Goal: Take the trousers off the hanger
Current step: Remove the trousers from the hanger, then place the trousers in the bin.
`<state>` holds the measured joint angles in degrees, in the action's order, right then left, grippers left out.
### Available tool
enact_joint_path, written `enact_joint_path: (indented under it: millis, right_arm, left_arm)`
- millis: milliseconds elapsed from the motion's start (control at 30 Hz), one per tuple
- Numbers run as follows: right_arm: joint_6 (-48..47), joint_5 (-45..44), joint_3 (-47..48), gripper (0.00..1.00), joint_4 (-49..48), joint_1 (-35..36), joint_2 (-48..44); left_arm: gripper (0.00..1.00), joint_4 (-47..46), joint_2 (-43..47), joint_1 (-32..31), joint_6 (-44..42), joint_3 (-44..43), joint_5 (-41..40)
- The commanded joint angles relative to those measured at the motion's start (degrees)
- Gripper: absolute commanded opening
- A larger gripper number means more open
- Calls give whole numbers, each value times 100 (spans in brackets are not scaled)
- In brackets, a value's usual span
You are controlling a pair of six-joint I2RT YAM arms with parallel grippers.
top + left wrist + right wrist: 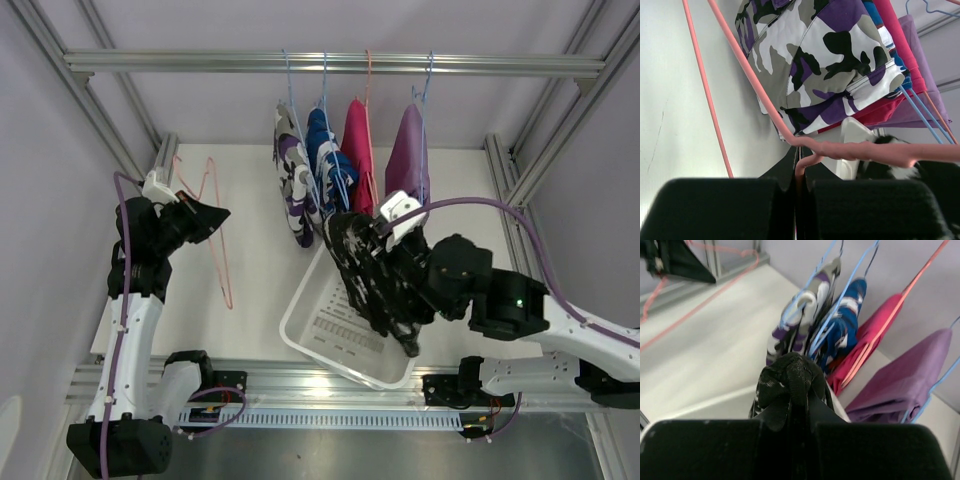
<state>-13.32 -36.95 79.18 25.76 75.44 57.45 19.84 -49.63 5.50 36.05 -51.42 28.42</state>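
Note:
My right gripper (362, 243) (801, 402) is shut on a bunched fold of the black trousers with white flecks (378, 290) (788, 376), which hang down over the white basket (300, 330). At the left, above the table, my left gripper (207, 218) (801, 156) is shut on the wire just below the neck of a bare pink hanger (221, 262) (867, 150). The other trousers hang on hangers from the rail (200, 62): purple-white camouflage (292, 170) (825, 55) (790, 332), blue-white patterned (328, 160) (846, 322), bright pink (358, 150) (874, 335) and lilac (406, 155) (910, 375).
Aluminium frame posts (530, 170) stand along both sides of the white table (250, 210). The basket sits at the near edge between the two arm bases. A purple cable (520, 225) loops over the right arm.

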Motion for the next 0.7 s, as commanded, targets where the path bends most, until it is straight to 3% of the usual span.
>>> enact_joint_path:
  millis: [0,133,233,300,333,467,667]
  right_arm:
    - [409,-111,-375,0,-1011,-47,-278]
    - [769,12,-929,2,-1082,-56,-375]
    - [866,109,-1018,43,-1038,-56,-401]
    - [858,118,-914,45,-1029,-56,-445]
    - [858,118,-852,59,-977,-56,-454]
    - [805,127,-562,64,-880,-47,-472]
    - [840,372,-499,60,-906,-38,-349]
  left_arm:
    - [1,-191,6,48,-134,-70,23]
    - [1,-199,-12,57,-134,-61,67]
    - [1,-217,-21,48,-125,-61,102]
    - [0,-226,-29,48,-116,-61,137]
    - [0,-234,-21,48,-116,-44,146]
    - [0,-261,-29,48,-99,-44,190]
    - [1,-278,-47,48,-90,-35,234]
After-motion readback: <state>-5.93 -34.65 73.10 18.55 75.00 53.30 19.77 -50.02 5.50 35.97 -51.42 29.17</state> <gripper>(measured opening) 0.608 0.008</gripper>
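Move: The right hand, gripping the black trousers, is high over the white basket, whose middle is about 36 cm below, 2 cm ahead and 4 cm left. The blue trousers hang about 22 cm ahead and 9 cm left, the pink garment 22 cm ahead and 3 cm left, both some 14 cm lower. From the left hand, the basket is roughly 27 cm right, 9 cm back and 22 cm below. The right hand dips about 8 cm towards the basket, opens to release the trousers, then rises about 8 cm. ##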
